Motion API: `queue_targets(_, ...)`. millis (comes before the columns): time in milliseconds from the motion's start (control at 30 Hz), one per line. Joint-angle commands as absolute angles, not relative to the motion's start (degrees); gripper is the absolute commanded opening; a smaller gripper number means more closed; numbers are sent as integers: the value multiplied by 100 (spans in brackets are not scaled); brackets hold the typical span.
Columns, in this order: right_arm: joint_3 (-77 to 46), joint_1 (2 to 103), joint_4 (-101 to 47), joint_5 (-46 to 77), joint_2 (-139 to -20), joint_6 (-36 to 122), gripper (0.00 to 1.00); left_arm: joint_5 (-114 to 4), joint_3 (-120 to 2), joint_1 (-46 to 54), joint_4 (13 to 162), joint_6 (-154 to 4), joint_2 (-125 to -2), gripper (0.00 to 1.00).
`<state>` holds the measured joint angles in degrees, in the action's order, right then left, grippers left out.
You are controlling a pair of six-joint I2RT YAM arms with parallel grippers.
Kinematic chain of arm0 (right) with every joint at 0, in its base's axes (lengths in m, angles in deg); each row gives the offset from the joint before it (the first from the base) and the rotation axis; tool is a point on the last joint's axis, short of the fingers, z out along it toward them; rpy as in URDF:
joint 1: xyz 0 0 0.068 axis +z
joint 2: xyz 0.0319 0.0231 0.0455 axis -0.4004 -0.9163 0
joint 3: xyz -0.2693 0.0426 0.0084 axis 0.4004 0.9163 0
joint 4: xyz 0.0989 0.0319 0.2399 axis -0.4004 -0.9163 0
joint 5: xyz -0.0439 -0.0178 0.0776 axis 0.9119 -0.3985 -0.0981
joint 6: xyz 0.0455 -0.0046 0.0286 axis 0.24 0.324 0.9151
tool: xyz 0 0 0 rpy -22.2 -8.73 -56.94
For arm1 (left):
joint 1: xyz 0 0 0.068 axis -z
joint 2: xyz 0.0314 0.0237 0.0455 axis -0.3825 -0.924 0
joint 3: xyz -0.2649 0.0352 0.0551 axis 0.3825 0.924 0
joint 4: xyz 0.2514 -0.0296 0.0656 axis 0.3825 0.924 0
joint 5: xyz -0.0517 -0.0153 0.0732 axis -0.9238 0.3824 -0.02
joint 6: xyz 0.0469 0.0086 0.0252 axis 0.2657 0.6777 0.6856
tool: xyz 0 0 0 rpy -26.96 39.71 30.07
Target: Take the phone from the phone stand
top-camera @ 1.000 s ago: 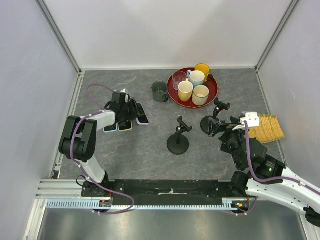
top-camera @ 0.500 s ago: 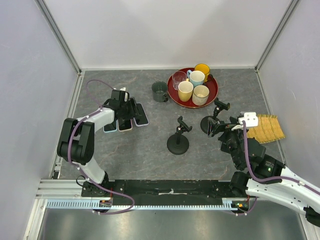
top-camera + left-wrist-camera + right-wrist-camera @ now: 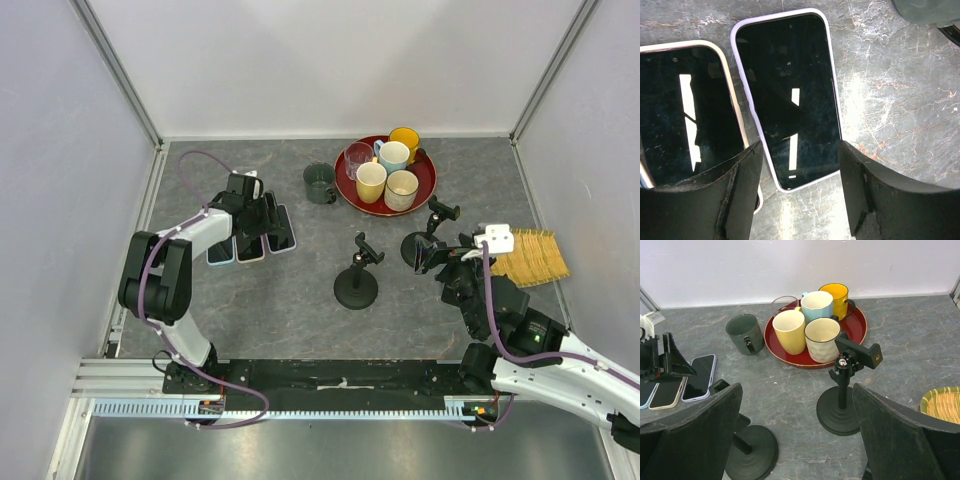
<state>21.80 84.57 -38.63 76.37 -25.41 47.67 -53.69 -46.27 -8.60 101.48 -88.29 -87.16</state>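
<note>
Three phones lie flat side by side on the grey table at the left: a lavender-cased phone point(image 3: 284, 231) point(image 3: 790, 95), a cream-cased phone point(image 3: 251, 251) point(image 3: 690, 115) and a light-blue one point(image 3: 220, 254). My left gripper point(image 3: 258, 212) point(image 3: 800, 155) hovers over the near end of the lavender phone, open, with nothing held between its fingers. Two black phone stands show empty clamps: one in the middle point(image 3: 356, 276) point(image 3: 747, 450), one to the right point(image 3: 428, 236) point(image 3: 845, 390). My right gripper point(image 3: 447, 262) point(image 3: 796, 410) stands open just short of the right stand.
A red tray point(image 3: 425, 190) point(image 3: 860, 327) at the back holds several mugs and a glass. A grey-green mug point(image 3: 319, 184) point(image 3: 744, 333) stands on the table left of it. A yellow woven mat point(image 3: 535, 257) lies at the right wall.
My left gripper's jaws have spread wider over the lavender phone, which stays flat on the table, and the gripper has shifted slightly toward the back. The right arm has barely moved.
</note>
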Motion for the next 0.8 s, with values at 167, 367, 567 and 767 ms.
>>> queue_targets(167, 1860, 8469, -3851, 7956, -2585, 4482, 98, -4759, -4502, -799, 10434, -8395, -6402, 74)
queue_targets(367, 1614, 8478, -3948, 8457, -2436, 4113, 98, -3872, -4177, -807, 10417, -7913, -4032, 84)
queue_targets(567, 1456, 8477, -3939, 8914, -2243, 3656, 98, -3176, -3957, -799, 10583, -7402, -2174, 94)
queue_targets(767, 1403, 8469, -3781, 9388, -2129, 3093, 98, -3072, -3343, -799, 10252, -7130, -468, 95)
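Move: The phone just laid flat lies under and slightly beyond the left hand's open fingers, its middle about 4 cm ahead and 3 cm below, neither left nor right. The middle phone is roughly 8 cm to the hand's left and 1 cm ahead, and the dark green mug some 13 cm ahead and 11 cm right, about level in height. From the right hand the laid phone is about 21 cm ahead, 34 cm left and 27 cm below. No grip holds the phone any more: the left hand leaves it with fingers already apart, rising almost straight up at first, then sweeping back and left too, over 35 cm up and about 18 cm back in all. The fingers spread nearly fully as the wrist tips up from pointing down to roughly level. The right hand, empty and wide open, swings right and a little up, away from the phones, turning clockwise. ##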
